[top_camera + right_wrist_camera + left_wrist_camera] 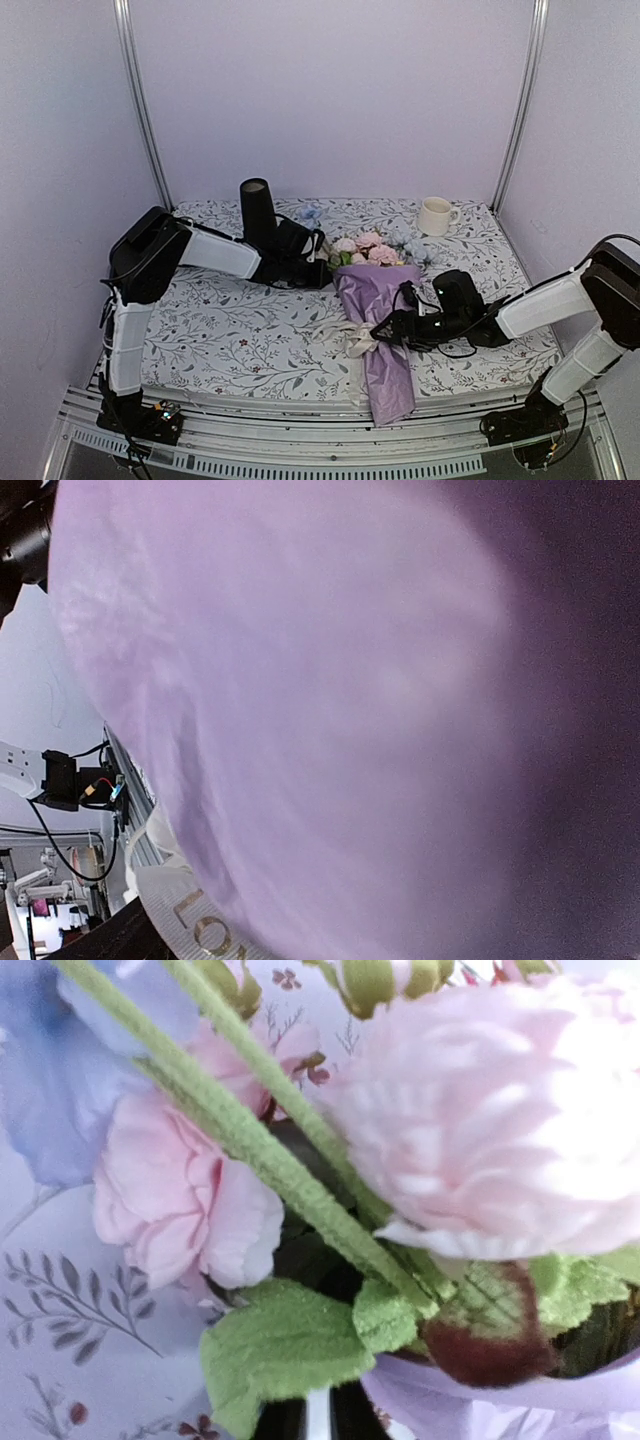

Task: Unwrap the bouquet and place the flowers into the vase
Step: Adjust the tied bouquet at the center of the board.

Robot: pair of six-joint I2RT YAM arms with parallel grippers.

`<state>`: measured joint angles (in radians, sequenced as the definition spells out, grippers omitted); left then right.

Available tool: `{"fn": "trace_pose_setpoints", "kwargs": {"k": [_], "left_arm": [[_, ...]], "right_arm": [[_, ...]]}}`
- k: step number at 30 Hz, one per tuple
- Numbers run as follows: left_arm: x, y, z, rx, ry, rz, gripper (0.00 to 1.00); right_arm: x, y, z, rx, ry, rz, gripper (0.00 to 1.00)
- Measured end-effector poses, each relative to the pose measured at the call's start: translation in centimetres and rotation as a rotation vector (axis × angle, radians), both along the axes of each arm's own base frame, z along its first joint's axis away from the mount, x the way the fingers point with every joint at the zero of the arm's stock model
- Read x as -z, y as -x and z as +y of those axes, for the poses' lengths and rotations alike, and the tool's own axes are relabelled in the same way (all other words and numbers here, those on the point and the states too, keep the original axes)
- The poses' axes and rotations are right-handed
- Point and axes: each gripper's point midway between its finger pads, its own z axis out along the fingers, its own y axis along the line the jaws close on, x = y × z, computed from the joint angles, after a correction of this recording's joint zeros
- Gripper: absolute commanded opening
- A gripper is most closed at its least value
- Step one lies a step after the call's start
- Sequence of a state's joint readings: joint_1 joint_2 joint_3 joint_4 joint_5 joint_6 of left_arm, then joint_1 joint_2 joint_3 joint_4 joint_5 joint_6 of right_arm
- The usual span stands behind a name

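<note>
The bouquet (375,300) lies on the table, its lilac paper cone (350,730) pointing at the near edge and tied with a cream ribbon (355,340). The flowers (365,248) face the back: a pink rose (180,1190), a big pale pink bloom (500,1110) and green stems (250,1140). The black vase (257,210) stands upright behind my left arm. My left gripper (322,262) is in among the flower heads; its dark fingers (280,1422) stand close together and leaves hide the tips. My right gripper (385,328) is open against the cone's right side, by the ribbon (185,920).
A white mug (435,215) stands at the back right. A floral-print cloth (230,330) covers the table. The cone's tip overhangs the metal rail at the near edge (300,440). Lilac walls enclose the table on three sides.
</note>
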<state>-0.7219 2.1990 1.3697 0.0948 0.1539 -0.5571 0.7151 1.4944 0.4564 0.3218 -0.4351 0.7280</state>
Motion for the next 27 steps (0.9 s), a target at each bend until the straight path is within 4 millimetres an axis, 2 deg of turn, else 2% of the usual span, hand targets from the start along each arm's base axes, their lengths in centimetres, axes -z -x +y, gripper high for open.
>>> {"fn": "trace_pose_setpoints", "kwargs": {"k": [5, 8, 10, 13, 15, 17, 20, 23, 27], "left_arm": [[-0.2, -0.6, 0.8, 0.021, -0.049, -0.033, 0.22], [-0.6, 0.0, 1.6, 0.033, -0.075, -0.042, 0.25], [-1.2, 1.2, 2.8, 0.032, -0.087, -0.042, 0.30], [-2.8, 3.5, 4.7, 0.034, -0.085, -0.047, 0.35], [-4.5, 5.2, 5.6, 0.041, -0.069, -0.065, 0.35], [-6.4, 6.6, 6.0, 0.050, -0.046, -0.094, 0.35], [-8.3, 9.3, 5.5, 0.091, -0.016, -0.134, 0.35], [-8.8, 12.8, 4.8, 0.144, -0.005, -0.148, 0.35], [-8.4, 17.0, 4.6, 0.202, 0.006, -0.139, 0.36]], "right_arm": [[-0.4, -1.4, 2.7, 0.004, -0.043, -0.027, 0.96], [-0.9, -2.1, 3.0, 0.032, -0.054, -0.048, 0.98], [-1.1, -2.4, 2.9, 0.051, -0.049, -0.060, 0.99], [-1.6, -2.9, 2.4, 0.084, -0.031, -0.081, 0.99], [-1.9, -3.1, 2.0, 0.101, -0.025, -0.092, 0.99], [-2.1, -3.3, 1.8, 0.115, -0.022, -0.097, 0.99], [-1.9, -3.5, 1.3, 0.130, -0.011, -0.092, 0.99], [-1.6, -3.6, 1.1, 0.140, -0.002, -0.081, 0.99], [-0.9, -4.0, 1.4, 0.153, 0.007, -0.055, 0.98]]}}
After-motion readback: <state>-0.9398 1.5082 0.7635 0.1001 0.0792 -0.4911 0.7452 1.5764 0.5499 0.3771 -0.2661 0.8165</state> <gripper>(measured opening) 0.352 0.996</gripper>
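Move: The ribbon bow on the purple wrap lies some 22 cm back and 4 cm to the right of the left hand, at nearly its height. The pink flowers are about 8 cm ahead and 7 cm right of the left hand, the black vase 9 cm ahead and 14 cm left. From the right hand, the bow is only 3 cm back and 3 cm left, slightly lower, and the pink flowers are some 26 cm ahead, about 1 cm left. The left fingers come free of the stems and leaves at the wrap's left edge, opening to about a third; that hand then draws back some 17 cm, rising about 8 cm and drifting left, towards the bow's left side. The right hand, still wide open with its fingers at the wrap beside the bow, eases about 4 cm forward with a slight clockwise turn. ##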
